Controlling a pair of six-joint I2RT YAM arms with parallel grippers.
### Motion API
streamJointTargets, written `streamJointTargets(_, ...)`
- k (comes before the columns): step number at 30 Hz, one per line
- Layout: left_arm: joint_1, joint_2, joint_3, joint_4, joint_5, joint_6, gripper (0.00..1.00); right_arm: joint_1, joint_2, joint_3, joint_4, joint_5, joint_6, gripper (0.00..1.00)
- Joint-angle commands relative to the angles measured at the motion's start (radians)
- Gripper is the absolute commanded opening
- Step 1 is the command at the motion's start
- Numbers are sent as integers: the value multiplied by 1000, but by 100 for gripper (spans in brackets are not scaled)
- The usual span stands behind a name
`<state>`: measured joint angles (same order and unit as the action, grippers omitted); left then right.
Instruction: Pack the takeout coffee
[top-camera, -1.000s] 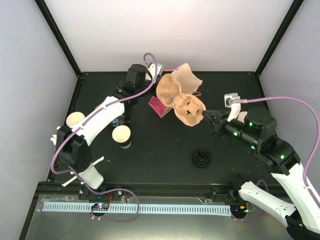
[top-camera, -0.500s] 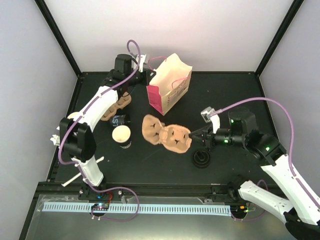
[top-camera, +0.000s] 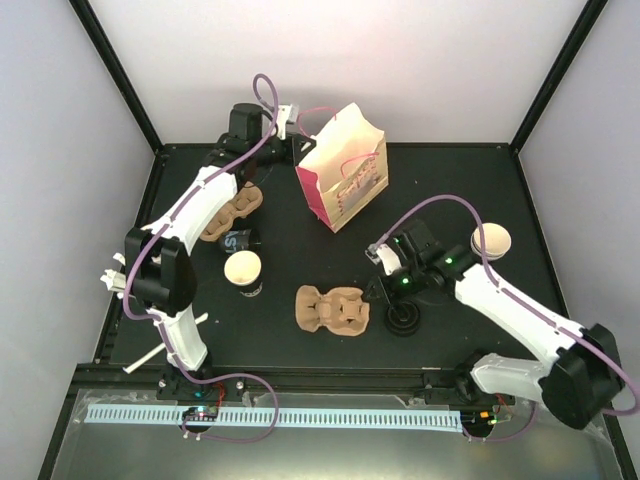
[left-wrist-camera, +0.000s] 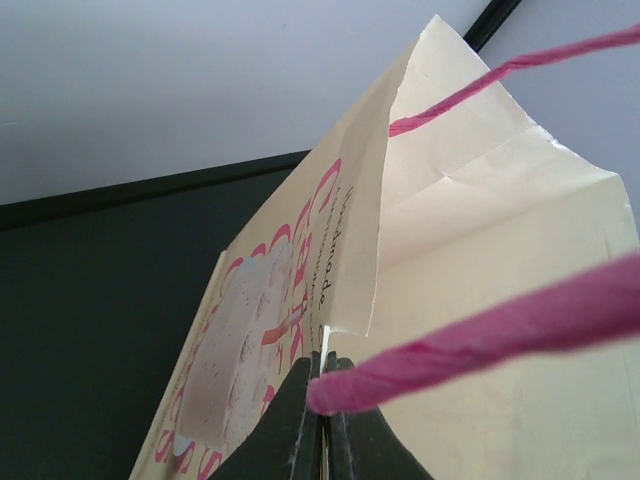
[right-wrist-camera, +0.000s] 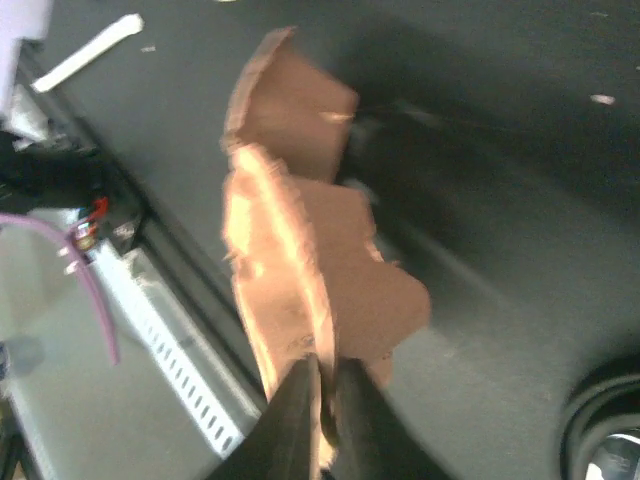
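Note:
Two takeout coffee cups with cream tops show in the top view, one at the left middle and one at the right. A brown pulp tray lies at the front middle. My right gripper is shut on its right edge; in the right wrist view the jaws pinch the tray's rim. A cream and pink paper bag stands open at the back. My left gripper is shut on the bag's top edge, with its jaws behind a pink handle.
A second brown tray lies partly under the left arm, with a dark cup-like thing beside it. A black round lid sits just right of the held tray. Black frame posts and white walls bound the table.
My right gripper has carried the tray from beside the bag at the back down to the front middle. The bag has gone from slumped to upright, held at the back by the left gripper.

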<state>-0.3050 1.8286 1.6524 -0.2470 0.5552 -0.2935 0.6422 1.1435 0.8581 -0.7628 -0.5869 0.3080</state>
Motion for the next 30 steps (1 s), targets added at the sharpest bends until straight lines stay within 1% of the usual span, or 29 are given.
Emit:
streamJointTargets(1,-3,-47,12,15,38,-8,2,-22,97,59,-11,198,-25,29)
streamJointTargets(2,-3,-49,7,16,38,-8,2,-22,122,75,-24,268,-16,34)
streamJointTargets(4,-3,-52,-3,20,39,-10,1,-22,140,103,-35,405,-1,50)
streamJointTargets(5,-3,-55,-6,20,40,-10,2,-22,141,116,-43,452,3,54)
streamJointTargets(7,-3,-56,-7,19,41,-7,2,-11,122,135,-51,517,4,57)
streamJointTargets(9,-3,-60,-6,14,40,-2,2,20,94,151,-60,567,21,58)
streamJointTargets(11,-3,-66,-6,14,37,0,2,59,73,161,-65,581,55,59)
streamJointTargets(14,-3,-74,-9,14,34,-1,1,142,54,142,-40,613,155,65)
streamJointTargets(17,-3,-84,-17,14,37,-2,2,214,60,97,31,635,262,70)
streamJointTargets(20,-3,-97,-35,27,41,-1,2,274,132,95,61,653,338,72)
streamJointTargets(22,-5,-104,-48,38,41,-1,2,305,195,106,71,693,375,74)
streamJointTargets(26,-9,-113,-53,36,33,5,2,341,279,109,127,706,437,75)
streamJointTargets(30,-18,-124,-54,30,9,21,1,371,349,113,153,733,507,73)
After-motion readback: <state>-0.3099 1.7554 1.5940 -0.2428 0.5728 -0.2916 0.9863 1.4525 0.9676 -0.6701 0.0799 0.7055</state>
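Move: The right hand grips the end of the cup carrier, whose middle hangs about 6 cm to the left, 1 cm back and 6 cm below. Its table spot lies roughly 4 cm ahead, 3 cm left and 12 cm below; the black lids sit 8 cm right and 1 cm back, the bag 28 cm ahead and 3 cm left. From the left hand, pinching the bag's rim, the carrier is some 31 cm back, 7 cm right and 21 cm lower. The right fingers open from shut to about three-quarters as the hand swings roughly 7 cm forward, slightly right and down, letting go of the carrier over the table; the hand then lifts, comes back about 3 cm and travels some 6 cm left, finally sinking towards the carrier's middle with the fingers tipping about 25 degrees steeper and turning clockwise. The left hand keeps its pinch on the bag's rim, easing some 2 cm back and slightly up. ##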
